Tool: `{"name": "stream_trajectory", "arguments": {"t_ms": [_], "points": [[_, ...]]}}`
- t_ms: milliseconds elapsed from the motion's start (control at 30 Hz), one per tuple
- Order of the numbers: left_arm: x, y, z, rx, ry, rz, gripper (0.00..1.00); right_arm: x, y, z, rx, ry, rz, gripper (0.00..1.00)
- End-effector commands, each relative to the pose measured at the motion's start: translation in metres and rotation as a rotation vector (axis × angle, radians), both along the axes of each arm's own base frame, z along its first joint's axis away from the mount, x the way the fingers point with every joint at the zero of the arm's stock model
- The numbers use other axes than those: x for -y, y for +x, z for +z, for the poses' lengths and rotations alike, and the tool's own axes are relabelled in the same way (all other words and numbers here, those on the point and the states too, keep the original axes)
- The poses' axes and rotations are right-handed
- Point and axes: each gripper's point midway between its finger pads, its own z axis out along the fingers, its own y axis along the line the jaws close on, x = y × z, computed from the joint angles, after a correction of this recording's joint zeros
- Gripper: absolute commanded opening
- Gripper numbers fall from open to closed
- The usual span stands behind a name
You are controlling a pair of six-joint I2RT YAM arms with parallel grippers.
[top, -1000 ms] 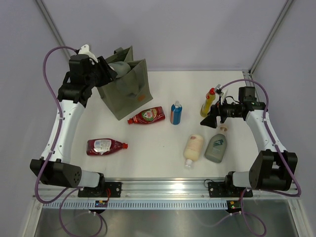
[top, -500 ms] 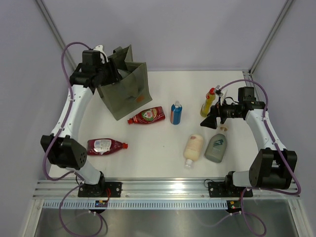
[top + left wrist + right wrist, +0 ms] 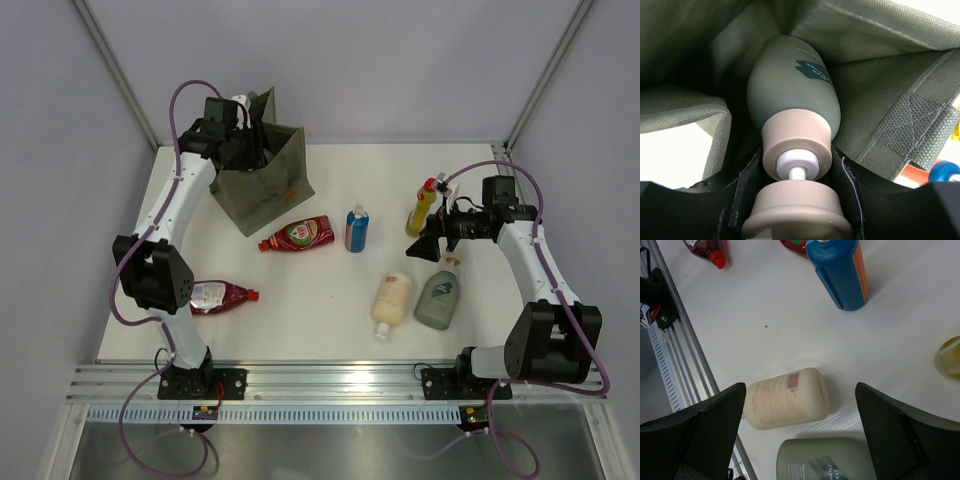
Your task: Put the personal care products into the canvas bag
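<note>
The olive canvas bag (image 3: 268, 188) stands at the back left. My left gripper (image 3: 243, 140) reaches into its mouth, shut on a grey-green pump bottle (image 3: 792, 95) by its beige collar, with the bag's fabric (image 3: 865, 75) all around it. My right gripper (image 3: 426, 243) hovers open over the table, above a lying cream bottle (image 3: 787, 399) and a second grey-green bottle (image 3: 825, 460). On the table are two dark red bottles (image 3: 298, 235) (image 3: 215, 296), a blue white-capped bottle (image 3: 356, 228), a yellow red-capped bottle (image 3: 421, 207), the cream bottle (image 3: 392, 300) and the grey-green bottle (image 3: 438, 297).
A metal rail (image 3: 330, 380) runs along the near table edge. Frame posts (image 3: 545, 75) stand at the back corners. The bag's strap handle (image 3: 912, 125) hangs at the right of the left wrist view.
My left arm has swung right over the bag and brought the pump bottle down into its mouth. The right arm and the bottles on the table have not moved.
</note>
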Motion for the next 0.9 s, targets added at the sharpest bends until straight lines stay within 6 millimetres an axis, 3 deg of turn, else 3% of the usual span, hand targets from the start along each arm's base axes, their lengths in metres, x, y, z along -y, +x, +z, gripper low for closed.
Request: {"name": "stream_trajectory", "arguments": {"t_ms": [0,33,233,500,567,600,633,667,700,733,767,867], "points": [[0.005,0.031,0.050,0.197,-0.016,-0.017,0.32,-0.002,0.002,0.014,0.047,0.008,0.025,0.99],[0.005,0.032,0.048,0.194,-0.018,-0.019,0.50,-0.002,0.002,0.013,0.045,0.008,0.028,1.00],[0.006,0.035,0.059,0.218,-0.028,-0.017,0.69,-0.005,-0.006,0.016,0.048,0.024,0.066,1.00],[0.003,0.032,0.080,0.252,-0.053,-0.033,0.72,-0.009,-0.006,0.028,0.080,0.027,0.094,1.00],[0.003,0.026,0.096,0.285,-0.077,-0.050,0.72,-0.019,-0.005,0.030,0.124,-0.017,0.123,0.99],[0.002,0.023,0.103,0.298,-0.085,-0.056,0.72,-0.026,0.004,0.032,0.164,-0.046,0.117,1.00],[0.002,0.019,0.111,0.316,-0.087,-0.064,0.72,-0.039,0.003,0.021,0.192,-0.137,0.130,1.00],[0.002,0.010,0.128,0.350,-0.095,-0.073,0.72,-0.050,0.026,0.028,0.311,-0.166,0.097,0.99],[0.000,0.005,0.135,0.366,-0.098,-0.076,0.72,-0.058,0.033,0.025,0.304,-0.175,0.029,0.99],[-0.001,0.000,0.144,0.390,-0.096,-0.079,0.73,-0.068,0.037,0.009,0.336,-0.237,-0.011,0.99],[-0.005,-0.014,0.157,0.420,-0.094,-0.076,0.73,-0.081,0.059,0.025,0.426,-0.192,-0.096,0.99],[-0.016,-0.033,0.172,0.482,-0.077,-0.045,0.83,-0.093,0.080,0.018,0.446,-0.178,-0.244,0.99]]}}
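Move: The left hand is over the canvas bag, already holding the grey pump bottle by its neck inside; the bag's middle is about 1 cm ahead, 2 cm left and 10 cm below, the red Fairy bottle 7 cm back, 6 cm right, 20 cm below. From the open right hand the blue bottle stands some 8 cm ahead, 13 cm left and 9 cm below; the cream bottle lies 4 cm back, 4 cm left, 14 cm below. Left hand releases the pump bottle, rising about 10 cm; right swings as far left towards the blue bottle. ##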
